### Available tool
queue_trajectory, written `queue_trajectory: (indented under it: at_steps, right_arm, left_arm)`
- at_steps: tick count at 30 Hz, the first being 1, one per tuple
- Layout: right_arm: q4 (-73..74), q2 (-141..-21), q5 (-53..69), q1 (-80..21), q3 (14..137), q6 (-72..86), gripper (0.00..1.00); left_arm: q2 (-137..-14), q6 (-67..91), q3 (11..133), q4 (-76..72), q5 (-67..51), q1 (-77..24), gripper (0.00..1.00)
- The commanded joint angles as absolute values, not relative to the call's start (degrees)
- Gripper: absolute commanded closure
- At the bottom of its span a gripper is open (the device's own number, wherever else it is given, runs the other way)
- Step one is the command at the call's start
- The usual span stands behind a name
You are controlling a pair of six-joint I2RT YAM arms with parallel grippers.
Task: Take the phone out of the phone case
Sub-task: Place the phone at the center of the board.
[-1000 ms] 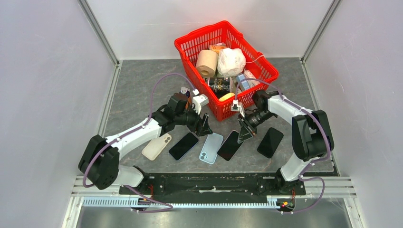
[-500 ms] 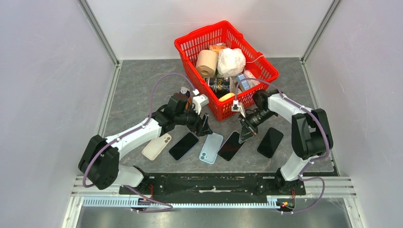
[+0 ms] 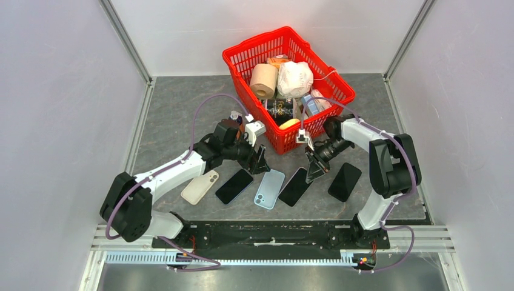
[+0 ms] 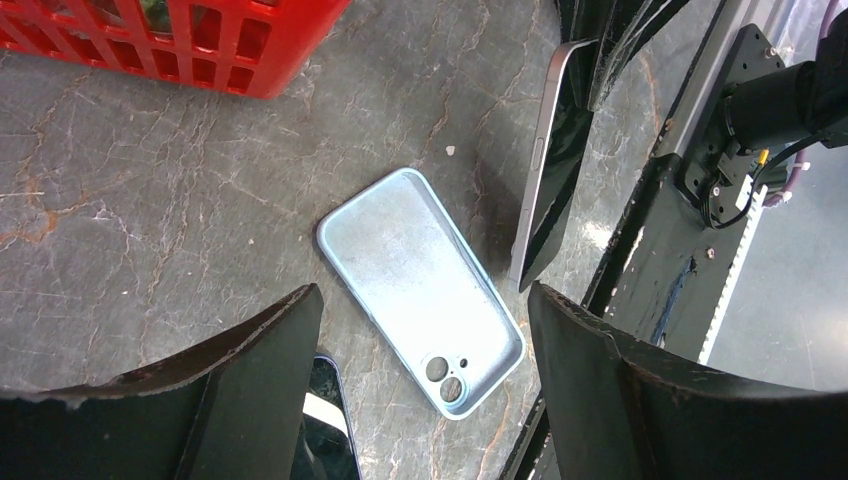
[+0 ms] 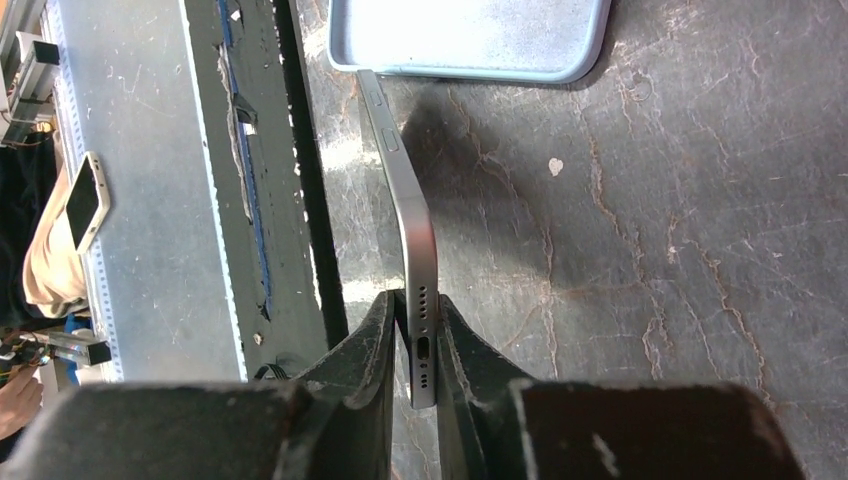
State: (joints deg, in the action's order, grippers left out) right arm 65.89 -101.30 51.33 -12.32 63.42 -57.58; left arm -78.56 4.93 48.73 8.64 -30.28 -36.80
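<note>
An empty light blue phone case (image 3: 269,188) lies open side up on the grey table; it also shows in the left wrist view (image 4: 420,287) and the right wrist view (image 5: 470,38). My right gripper (image 3: 315,170) is shut on the charging-port end of a black phone (image 3: 296,185), held on edge and tilted beside the case; the phone also shows in the right wrist view (image 5: 410,225) and the left wrist view (image 4: 552,165). My left gripper (image 3: 262,165) is open and empty, hovering above the case's far end.
A red basket (image 3: 242,54) of groceries stands right behind both grippers. A beige case (image 3: 199,187), a black phone (image 3: 234,185) and another black phone (image 3: 345,181) lie in the same row. The black base rail (image 3: 267,233) runs along the near edge.
My right gripper has shifted slightly and the held phone is still beside the blue case. The left arm has not moved.
</note>
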Motion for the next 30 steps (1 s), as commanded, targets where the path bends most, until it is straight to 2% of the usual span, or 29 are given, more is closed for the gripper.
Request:
queue_trajectory:
  at_steps: [1,6,15,26,30]
  right_arm:
    - [69.3,-107.3,35.9,-11.1,60.2,-47.4,0.78]
    - [68.0,-107.9,34.9,-10.8,59.9,-45.4,0.72]
    - [64.8,-107.6,35.0,-10.6,60.5,-39.8,0.71]
    - [61.9,-108.2,36.2,-10.6,62.6,-35.8,0.6]
    - [60.8,-107.7,36.1,-10.6,62.8,-34.3,0.52]
  left_arm:
    - [-77.8,2.5,49.9,8.4,-30.3,-36.6,0.18]
    - [-77.7,2.5,49.8,8.5,-30.3,-36.5,0.18]
    - [-77.3,2.5,49.8,8.5,-30.4,-36.5,0.18]
    - [-77.3,2.4,49.5,8.3,-30.3,-36.5,0.18]
    - [-77.3,2.4,49.4,8.3,-30.4,-36.5,0.18]
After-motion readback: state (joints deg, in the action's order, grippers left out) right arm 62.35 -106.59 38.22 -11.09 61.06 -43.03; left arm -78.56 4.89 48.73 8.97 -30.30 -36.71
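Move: The right gripper still pinches the short end of the phone, which is tilted steeply on edge. The spot where it is to lie flat is about 6 cm back, 1 cm left and 6 cm below this hand. The light blue case lies some 14 cm left and 2 cm back, the black phone about 14 cm right and level with it, both 6 cm below. From the left hand the spot is roughly 6 cm back, 15 cm right and 12 cm down. Bring the right gripper down about 4.5 cm and some 3.5 cm to the right, away from the light blue case, swinging back 3 cm towards the bases first and then 2 cm forward again. Roll the hand's left side down and tip the fingers, some 20 degrees in all, to lay the phone over screen up, easing the fingers to about half open around its end. ##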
